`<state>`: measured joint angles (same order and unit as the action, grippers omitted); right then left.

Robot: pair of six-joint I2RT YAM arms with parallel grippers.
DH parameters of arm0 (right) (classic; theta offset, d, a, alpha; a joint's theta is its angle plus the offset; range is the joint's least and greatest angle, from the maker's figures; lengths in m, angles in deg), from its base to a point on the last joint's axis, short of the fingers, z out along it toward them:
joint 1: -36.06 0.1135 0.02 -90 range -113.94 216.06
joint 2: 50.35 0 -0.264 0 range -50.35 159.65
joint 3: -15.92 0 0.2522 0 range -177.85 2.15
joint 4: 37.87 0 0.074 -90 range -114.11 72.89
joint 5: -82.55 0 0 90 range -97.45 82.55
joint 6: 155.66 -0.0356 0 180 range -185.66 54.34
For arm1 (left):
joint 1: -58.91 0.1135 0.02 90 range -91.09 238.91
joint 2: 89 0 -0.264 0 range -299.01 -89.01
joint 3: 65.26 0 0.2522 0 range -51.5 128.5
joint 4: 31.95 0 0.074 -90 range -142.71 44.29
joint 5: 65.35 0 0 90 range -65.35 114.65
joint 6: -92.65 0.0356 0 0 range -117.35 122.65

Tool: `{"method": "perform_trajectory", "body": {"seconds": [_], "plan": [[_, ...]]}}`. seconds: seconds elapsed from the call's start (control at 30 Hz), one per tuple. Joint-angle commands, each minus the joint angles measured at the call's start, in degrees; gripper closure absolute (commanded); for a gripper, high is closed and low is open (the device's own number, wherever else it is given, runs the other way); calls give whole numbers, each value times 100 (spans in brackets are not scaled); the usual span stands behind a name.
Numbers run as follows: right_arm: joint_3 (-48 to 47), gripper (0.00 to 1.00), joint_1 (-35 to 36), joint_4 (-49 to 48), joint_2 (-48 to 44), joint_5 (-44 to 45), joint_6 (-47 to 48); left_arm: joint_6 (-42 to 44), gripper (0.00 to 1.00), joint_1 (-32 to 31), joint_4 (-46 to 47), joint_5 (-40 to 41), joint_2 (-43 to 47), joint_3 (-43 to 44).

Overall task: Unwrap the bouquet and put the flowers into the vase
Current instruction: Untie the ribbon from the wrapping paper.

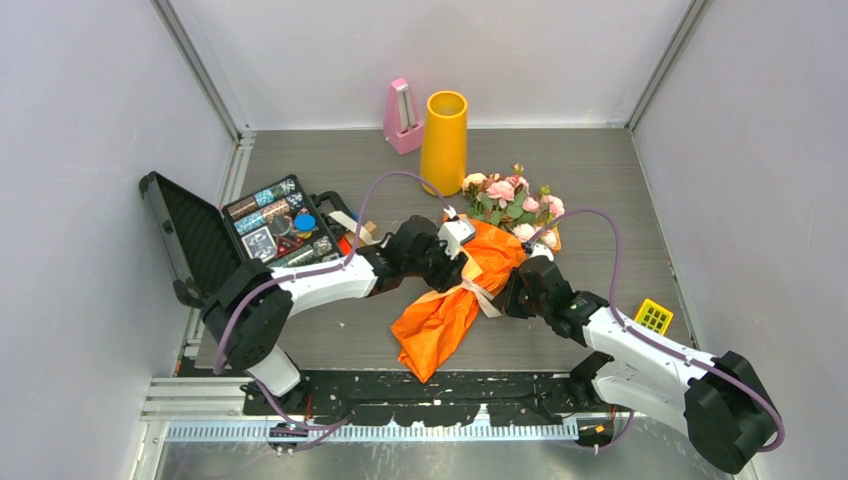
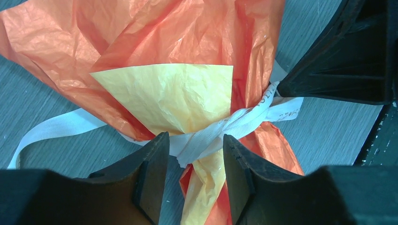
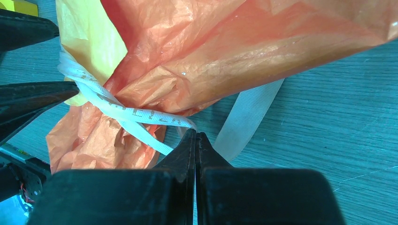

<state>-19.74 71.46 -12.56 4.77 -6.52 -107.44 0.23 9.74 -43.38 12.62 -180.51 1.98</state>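
Note:
The bouquet (image 1: 445,310) lies across the table in crinkled orange paper (image 2: 155,33), and its pink flowers (image 1: 510,200) point toward the yellow-orange vase (image 1: 444,128) at the back. A beige ribbon (image 2: 244,119) is knotted round the paper's waist. My left gripper (image 2: 195,138) is open, its fingertips on either side of the knot, with yellow inner paper between them. My right gripper (image 3: 195,133) is shut on the ribbon (image 3: 136,114), with a strand pinched at its tips on the bouquet's right side. In the top view the two grippers (image 1: 462,262) (image 1: 505,295) meet at the tie.
A pink metronome (image 1: 402,118) stands left of the vase. An open black case (image 1: 270,225) of small parts lies at the left, behind the left arm. A small yellow grid piece (image 1: 653,316) sits by the right arm. Grey walls close in three sides.

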Motion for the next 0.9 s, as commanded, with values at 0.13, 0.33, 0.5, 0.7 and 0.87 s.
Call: {"method": "perform_trajectory", "body": {"seconds": [0.13,0.33,0.5,0.7,0.87], "plan": [[-43,100,-3,-267,9,-5,60,115,69,-32,146,-63,-256,342],[-152,100,-6,41,-80,286,-23,-37,100,-32,310,113,-48,138],[-171,100,-7,366,-88,821,-311,-385,100,-32,231,446,159,-71],[-22,100,-7,384,-81,995,-606,-849,100,-15,233,761,390,-408],[104,100,-7,400,-55,1163,-782,-1590,100,93,382,901,538,-697]]}}
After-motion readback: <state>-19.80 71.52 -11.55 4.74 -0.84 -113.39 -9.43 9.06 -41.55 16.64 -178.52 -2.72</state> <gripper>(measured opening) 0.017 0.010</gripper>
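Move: The ribbon's twisted knot sits just past the left hand's half-open fingertips, about 1 cm ahead, 1 cm to the right and 1 cm below. From there the flower heads are some 17 cm ahead and 10 cm right, the yellow vase about 22 cm ahead and 3 cm left, the orange paper tail roughly 11 cm back and 4 cm left. From the right hand, already pinching a ribbon strand, the knot is about 8 cm left and 4 cm ahead. The left fingertips pinch the ribbon at the knot, shutting fully after the hand dips about 1 cm onto it; the hand then draws back and left some 2 cm, turning slightly counter-clockwise. Still gripping its strand, the right hand pulls the other way, about 1.5 cm right and a little forward, while turning clockwise. ##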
